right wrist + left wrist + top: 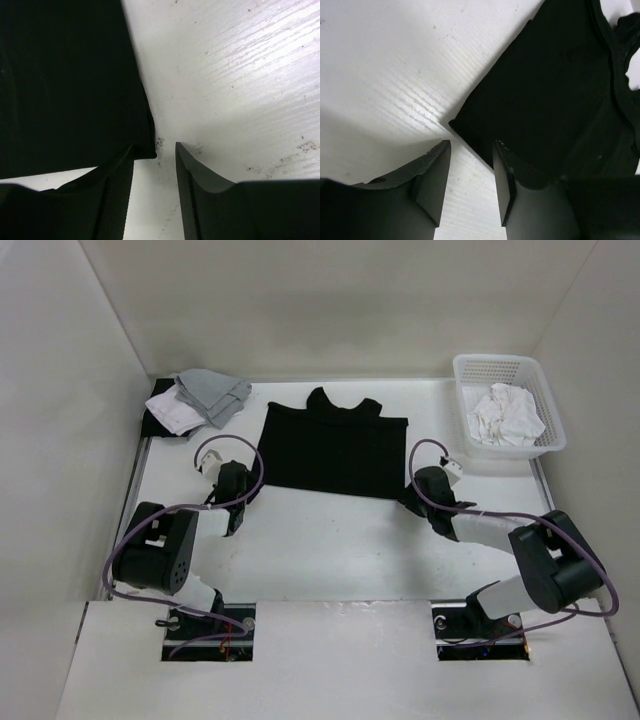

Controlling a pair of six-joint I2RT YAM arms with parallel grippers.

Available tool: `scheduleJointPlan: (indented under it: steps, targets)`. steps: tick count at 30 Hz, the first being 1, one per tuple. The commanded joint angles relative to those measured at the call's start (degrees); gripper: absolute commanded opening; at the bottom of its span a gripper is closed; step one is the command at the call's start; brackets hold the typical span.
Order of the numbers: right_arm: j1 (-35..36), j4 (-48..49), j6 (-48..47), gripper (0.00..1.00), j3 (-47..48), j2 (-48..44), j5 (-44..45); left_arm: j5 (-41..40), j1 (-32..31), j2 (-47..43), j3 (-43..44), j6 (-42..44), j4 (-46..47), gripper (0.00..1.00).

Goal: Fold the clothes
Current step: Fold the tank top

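Observation:
The clothes, a plain black top [335,445], lie flat at the middle back of the white table [330,540], neck opening toward the far wall. My left gripper [245,492] sits low at the top's near left corner [457,122]. It is open, with part of the top's corner between its fingers [437,165], and its right finger overlaps the fabric edge. At the near right corner [145,145], my right gripper [412,498] is also open. The corner tip lies just off its left finger [120,185], and bare table shows between the pads.
A white mesh basket [500,362] holding a crumpled white cloth [505,418] stands at the back right. Grey and white garments [200,400] are piled at the back left. White walls close in the table on three sides.

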Motion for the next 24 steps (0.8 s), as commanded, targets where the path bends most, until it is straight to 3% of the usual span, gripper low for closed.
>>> scheduleJointPlan:
  steps: [1,8,15,17,20,24]
  targets:
    - [0.2,3.2,2.0,0.42,2.9,1.7,1.8,0.4,1.3,3.4,1.1,-2.5,3.9,0.35]
    - [0.9,3.7,2.7,0.24,4.4,4.3,1.8,0.8,2.6,7.5,0.6,-4.5,9.0,0.27]
    - [1.0,6.3,2.4,0.02,3.9,4.5,1.6,0.5,2.6,5.5,-0.9,-4.7,9.9,0.03]
    - [1.7,7.6,1.9,0.0,2.7,2.6,1.9,0.0,2.0,0.4,-2.6,-3.9,10.1,0.0]
    - [3.8,5.9,-0.1,0.0,0.3,-5.4,3.1,-0.3,0.8,-14.2,-5.0,-2.0,6.3,0.0]
    - [8.1,-7.1,-3.6,0.0,-0.4,-25.5,6.3,-3.1,-1.7,-40.4,-1.6,3.5,-12.9,0.0]
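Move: The tank top's near left corner is about 2 cm ahead of the left hand, 1 cm to its left and 1 cm below; the near right corner sits at the right hand's open fingers, roughly 1 cm ahead, 1 cm left and 1 cm lower. The neckline is some 22 cm ahead and 18 cm right of the left hand. The folded pile is about 22 cm ahead and 15 cm left of that hand; the basket lies roughly 23 cm ahead and 22 cm right of the right hand. The tank top's two near corners are pinched, one in each hand: both grippers slide a centimetre or two forward over them near the table and close fully. Then both hands lift while drawing back a few centimetres, the left about 11 cm with its fingers tipping up some 15 degrees, the right about 6 cm, a little to its left. ##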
